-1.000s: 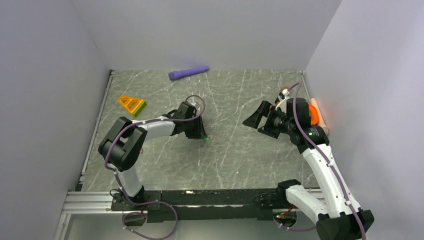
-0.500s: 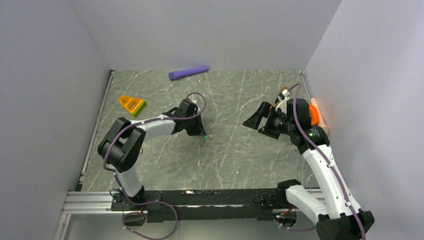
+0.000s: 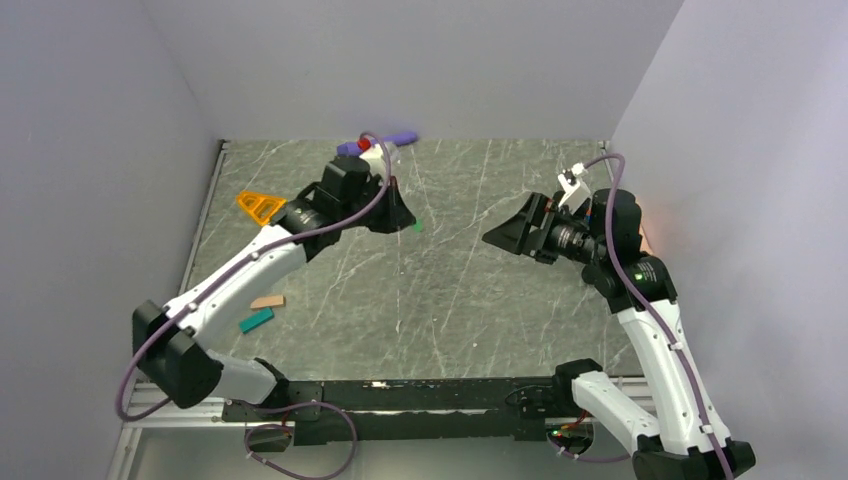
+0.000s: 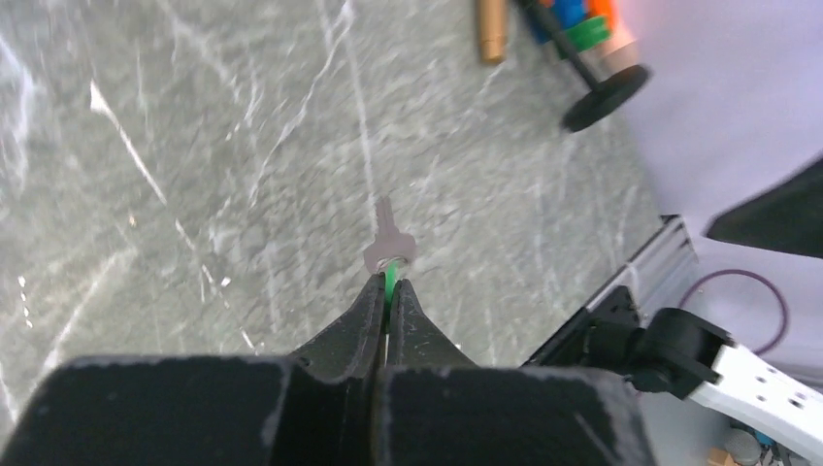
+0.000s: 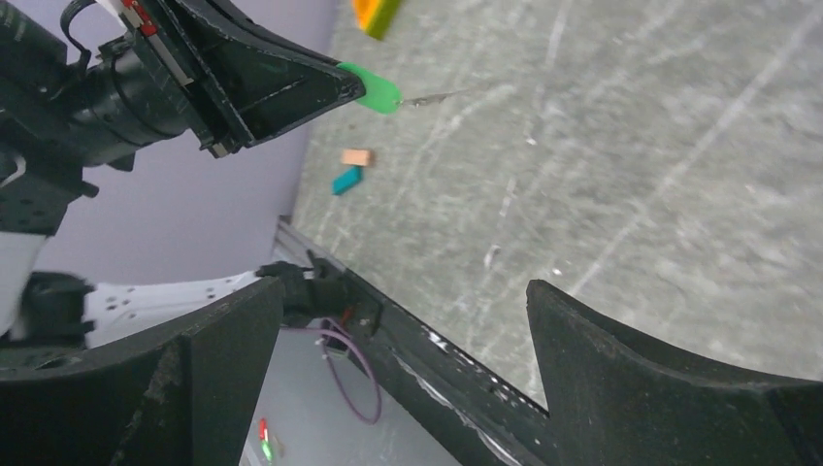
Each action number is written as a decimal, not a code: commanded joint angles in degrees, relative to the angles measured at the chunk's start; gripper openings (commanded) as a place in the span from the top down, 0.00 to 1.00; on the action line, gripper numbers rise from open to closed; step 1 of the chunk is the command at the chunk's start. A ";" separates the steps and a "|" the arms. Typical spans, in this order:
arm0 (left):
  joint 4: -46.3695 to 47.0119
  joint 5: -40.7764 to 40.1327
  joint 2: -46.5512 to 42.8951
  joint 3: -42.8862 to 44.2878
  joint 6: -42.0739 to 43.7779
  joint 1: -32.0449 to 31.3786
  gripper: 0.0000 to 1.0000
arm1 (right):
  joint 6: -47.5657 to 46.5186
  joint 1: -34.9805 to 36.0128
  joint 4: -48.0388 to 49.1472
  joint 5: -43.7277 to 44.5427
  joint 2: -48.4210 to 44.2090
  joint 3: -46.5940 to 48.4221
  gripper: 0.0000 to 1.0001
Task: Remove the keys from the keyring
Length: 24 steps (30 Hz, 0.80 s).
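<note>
My left gripper [image 3: 408,222] is lifted above the middle of the table and is shut on the keys, a tiny bright-green flat oblong piece [image 3: 417,226]. The left wrist view shows a green sliver [image 4: 390,277] pinched between the fingertips of that gripper [image 4: 389,283], with a small grey metal key [image 4: 388,238] hanging off its end. In the right wrist view the green piece [image 5: 374,94] pokes out of the left jaws, a thin metal blade [image 5: 437,96] beyond it. No separate keyring can be made out. My right gripper [image 3: 500,228] faces it from the right, open [image 5: 405,291] and holding nothing.
A purple cylinder [image 3: 400,139] lies at the back wall. An orange and green triangle [image 3: 262,207] sits at the back left. A tan block [image 3: 267,301] and a teal block [image 3: 256,320] lie at the front left. A brass tube [image 4: 492,29] and a colourful wheeled piece [image 4: 592,39] lie by the right wall.
The left gripper closed on the green piece at the table, then rose almost straight up with it. The right gripper shifted slightly up. The tan and teal blocks are now uncovered.
</note>
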 commanded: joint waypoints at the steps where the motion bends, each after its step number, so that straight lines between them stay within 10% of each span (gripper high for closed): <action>1: -8.75 2.21 -5.37 9.26 6.52 -1.47 1.00 | 3.62 0.16 11.67 -10.71 -1.93 4.61 0.00; 24: -12.45 18.85 -15.65 28.93 3.64 -7.12 1.00 | 37.79 2.12 69.22 -27.47 3.24 3.41 0.06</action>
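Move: The left gripper already pinches the keyring's green tag, the key dangling just past its fingertips. The right gripper's open fingers are about 16 cm to its right, 8 cm back and 5 cm higher; the purple tube lies some 32 cm ahead, 9 cm left and 21 cm below. From the right gripper, the key is about 9 cm ahead, 13 cm left and 9 cm lower, and the orange tray some 17 cm ahead, 27 cm right and 26 cm below. Raise the left gripper some 24 cm and draw it back about 14, keeping the tag pinched while the fingers turn rightward and tip up to nearly level, towards the right gripper. Raise the right gripper too, about 20 cm, easing back and left, rolling it and swinging its wide-open fingers up and round to face the keyring. ##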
